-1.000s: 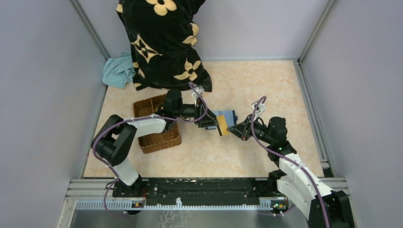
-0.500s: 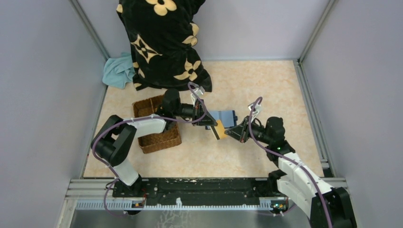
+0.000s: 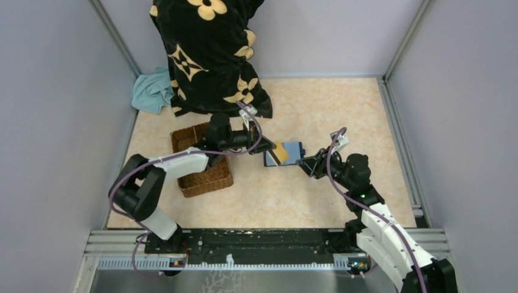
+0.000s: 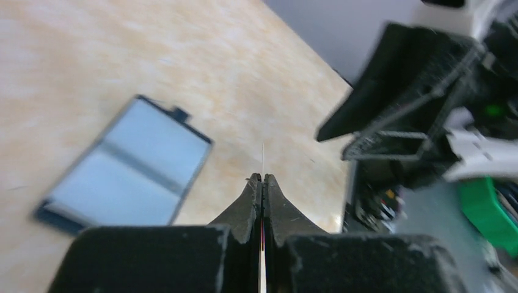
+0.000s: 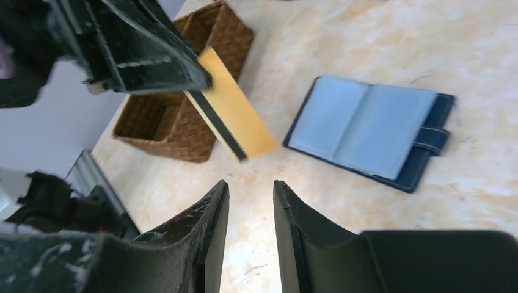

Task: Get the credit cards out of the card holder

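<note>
The card holder (image 3: 294, 151) lies open on the table, light blue inside with a navy rim and clasp (image 5: 372, 131) (image 4: 128, 171). My left gripper (image 3: 269, 148) is shut on one yellow credit card (image 3: 280, 153), which it holds in the air over the holder's left part. The right wrist view shows that card (image 5: 235, 116) tilted, with a dark stripe along one edge. In the left wrist view it is only a thin edge (image 4: 262, 160) sticking out between the closed jaws (image 4: 262, 178). My right gripper (image 3: 306, 166) (image 5: 250, 189) stands partly open and empty just right of the card.
A brown wicker basket (image 3: 201, 162) (image 5: 177, 122) sits left of the holder, under the left arm. A black cloth with cream flowers (image 3: 207, 55) and a teal rag (image 3: 153, 91) lie at the back left. Grey walls close in the table.
The right gripper held the card a second ago and is now opening. The left gripper closed on the card and holds it over the holder.
</note>
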You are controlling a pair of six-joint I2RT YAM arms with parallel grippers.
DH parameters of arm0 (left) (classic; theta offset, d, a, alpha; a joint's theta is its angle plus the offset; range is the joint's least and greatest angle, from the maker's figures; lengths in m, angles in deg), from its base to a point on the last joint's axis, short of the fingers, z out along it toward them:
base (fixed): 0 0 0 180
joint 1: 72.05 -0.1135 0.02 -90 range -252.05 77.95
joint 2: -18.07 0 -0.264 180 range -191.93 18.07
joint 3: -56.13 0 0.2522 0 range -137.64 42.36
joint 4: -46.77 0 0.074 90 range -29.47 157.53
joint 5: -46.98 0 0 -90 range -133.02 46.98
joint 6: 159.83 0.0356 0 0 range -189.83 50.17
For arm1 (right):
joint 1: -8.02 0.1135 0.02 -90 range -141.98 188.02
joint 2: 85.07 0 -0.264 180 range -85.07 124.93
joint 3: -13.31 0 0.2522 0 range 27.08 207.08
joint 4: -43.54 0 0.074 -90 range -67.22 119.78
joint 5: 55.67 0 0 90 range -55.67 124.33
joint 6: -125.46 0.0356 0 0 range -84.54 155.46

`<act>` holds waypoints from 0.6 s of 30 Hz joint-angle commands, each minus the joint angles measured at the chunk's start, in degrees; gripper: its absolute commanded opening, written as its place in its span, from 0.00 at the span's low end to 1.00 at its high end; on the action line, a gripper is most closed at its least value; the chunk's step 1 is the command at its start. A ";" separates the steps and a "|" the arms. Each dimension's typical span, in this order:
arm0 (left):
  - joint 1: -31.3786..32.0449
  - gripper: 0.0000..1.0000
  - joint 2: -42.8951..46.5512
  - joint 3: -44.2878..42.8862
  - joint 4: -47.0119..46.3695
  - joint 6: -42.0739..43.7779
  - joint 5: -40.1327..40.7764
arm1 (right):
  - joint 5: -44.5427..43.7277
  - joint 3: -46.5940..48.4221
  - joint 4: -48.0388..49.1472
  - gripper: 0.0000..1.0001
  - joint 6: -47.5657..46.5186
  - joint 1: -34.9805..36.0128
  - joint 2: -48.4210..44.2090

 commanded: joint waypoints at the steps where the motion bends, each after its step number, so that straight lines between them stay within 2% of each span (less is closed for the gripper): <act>1: -1.84 0.00 7.58 -1.33 12.53 2.32 25.94 | -8.58 4.42 -3.76 0.34 -4.85 0.28 0.68; 5: -3.69 0.00 12.05 -2.11 20.52 0.83 44.35 | -7.16 5.20 -1.46 0.34 -4.92 0.31 6.67; 10: -5.58 0.00 16.13 -2.51 27.17 0.99 61.26 | -5.72 6.17 3.44 0.33 -4.44 0.30 12.79; 13: -5.99 0.00 18.08 -1.93 27.88 2.45 68.77 | -4.93 7.33 5.11 0.33 -4.89 0.32 16.31; 18: -7.67 0.00 16.43 -5.62 36.17 2.05 77.22 | -4.33 7.43 8.25 0.32 -4.52 0.28 19.87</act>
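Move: The gold card is already pinched in my left hand. The basket's card compartment lies about 22 cm to its left, 11 cm ahead and 14 cm below; the basket's near compartment is some 25 cm left, level fore and aft, and the open card holder some 8 cm ahead and 5 cm right. From my right hand, the card holder lies roughly 13 cm ahead, 4 cm left and 14 cm below. I swing the gold card away from the holder in one quick arc with my left hand, about 20 cm left and 12 cm forward, rising slightly, towards the card compartment. My wrist turns some 70 degrees counter-clockwise until the shut fingers point forward. My right hand, fingers staying partly open and touching nothing, sinks about 5 cm and eases forward towards the holder. ##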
